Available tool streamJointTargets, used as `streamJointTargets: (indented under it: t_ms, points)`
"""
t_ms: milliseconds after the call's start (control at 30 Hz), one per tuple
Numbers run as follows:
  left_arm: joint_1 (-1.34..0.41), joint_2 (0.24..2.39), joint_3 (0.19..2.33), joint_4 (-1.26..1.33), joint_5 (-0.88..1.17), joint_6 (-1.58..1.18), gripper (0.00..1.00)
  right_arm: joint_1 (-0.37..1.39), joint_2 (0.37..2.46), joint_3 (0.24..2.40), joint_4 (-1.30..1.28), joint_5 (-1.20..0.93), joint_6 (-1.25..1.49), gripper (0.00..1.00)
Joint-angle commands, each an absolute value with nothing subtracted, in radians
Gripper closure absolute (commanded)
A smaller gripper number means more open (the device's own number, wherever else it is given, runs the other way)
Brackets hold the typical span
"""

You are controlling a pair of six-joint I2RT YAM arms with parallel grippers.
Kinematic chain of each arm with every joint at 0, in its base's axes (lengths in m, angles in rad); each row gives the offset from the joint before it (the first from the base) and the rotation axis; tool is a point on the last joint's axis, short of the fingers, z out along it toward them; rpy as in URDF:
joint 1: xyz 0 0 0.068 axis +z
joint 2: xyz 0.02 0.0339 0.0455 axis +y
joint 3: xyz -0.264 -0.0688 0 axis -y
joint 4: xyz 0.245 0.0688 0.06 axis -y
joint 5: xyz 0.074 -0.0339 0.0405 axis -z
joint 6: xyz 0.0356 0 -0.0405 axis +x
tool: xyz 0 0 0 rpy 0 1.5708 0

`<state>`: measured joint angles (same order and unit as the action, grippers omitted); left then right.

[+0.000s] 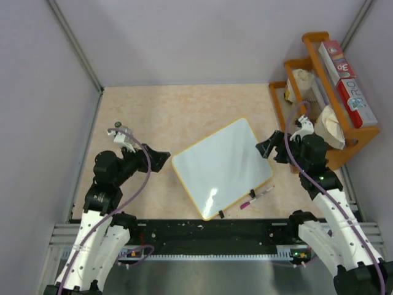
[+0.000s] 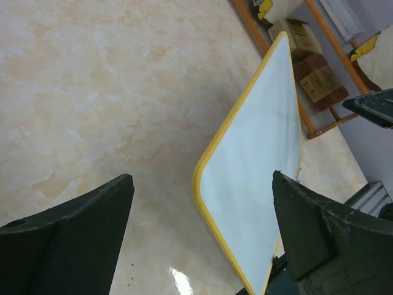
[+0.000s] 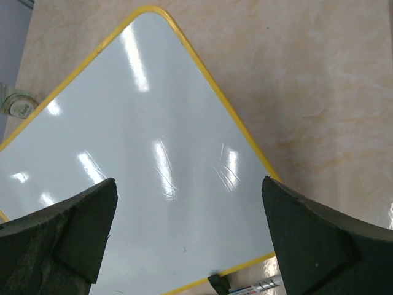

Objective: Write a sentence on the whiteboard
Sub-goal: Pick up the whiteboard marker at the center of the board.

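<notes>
The whiteboard (image 1: pixel 221 166) lies flat and turned diagonally in the middle of the table, its white face blank with only glare on it; no sentence shows. A purple-tipped marker (image 1: pixel 256 198) lies on the table just off the board's near right edge, also seen as the marker (image 3: pixel 261 286) beside a black clip (image 3: pixel 218 284). My left gripper (image 1: pixel 161 161) hovers open just left of the board, with the whiteboard (image 2: pixel 258 153) corner between its fingers. My right gripper (image 1: pixel 270 149) is open at the board's right corner, above the whiteboard (image 3: pixel 141 153). Neither holds anything.
An orange wooden rack (image 1: pixel 325 92) with boxes and paper cups stands at the back right, close behind the right arm. A small round object (image 1: pixel 118 125) sits near the left wall. Grey walls enclose the table on three sides.
</notes>
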<state>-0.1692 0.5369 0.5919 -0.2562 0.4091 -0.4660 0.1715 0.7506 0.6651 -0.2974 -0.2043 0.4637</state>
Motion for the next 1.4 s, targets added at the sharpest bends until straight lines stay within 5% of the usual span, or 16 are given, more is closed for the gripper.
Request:
streamJointTargets:
  t_ms: [0, 200, 433, 667, 900, 1200, 1367]
  points:
    - [-0.17, 0.54, 0.592, -0.21, 0.501, -0.482, 0.02, 0.16, 0.69, 0.627, -0.402, -0.227, 0.454, 0.01]
    - [-0.279, 0.554, 0.56, -0.04, 0.615, -0.575, 0.02, 0.16, 0.654, 0.604, -0.436, -0.23, 0.44, 0.01]
    - [-0.765, 0.814, 0.664, -0.022, 0.207, -0.488, 0.03, 0.158, 0.686, 0.598, -0.426, -0.216, 0.463, 0.01]
    - [-1.2, 1.358, 0.899, -0.008, -0.141, -0.393, 0.09, 0.158, 0.68, 0.575, -0.426, -0.195, 0.483, 0.01]
    - [-1.339, 1.699, 1.21, -0.13, -0.21, -0.354, 0.24, 0.16, 0.673, 0.578, -0.44, -0.161, 0.489, 0.01]
    - [-1.39, 1.864, 1.298, -0.172, -0.226, -0.328, 0.42, 0.158, 0.69, 0.589, -0.459, -0.086, 0.494, 0.01]
    - [-1.391, 1.905, 1.293, -0.19, -0.218, -0.327, 0.44, 0.158, 0.701, 0.6, -0.457, -0.071, 0.489, 0.01]
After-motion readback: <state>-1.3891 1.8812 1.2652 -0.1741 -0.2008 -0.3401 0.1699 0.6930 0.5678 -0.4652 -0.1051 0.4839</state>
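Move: The marker lies far to the left hand's right, about 36 cm, some 9 cm back and 23 cm below. A black clip on the whiteboard's near edge is about 2 cm left of the marker and 1 cm farther out; a second clip is some 13 cm left of it and 6 cm nearer. The whiteboard's middle is about 12 cm left of it, 10 cm farther out. From the right hand the marker is about 16 cm back, 2 cm right, 20 cm below. Left hand sweeps some 35 cm right, down and back towards the marker, half-closing; right hand sinks 6 cm. ##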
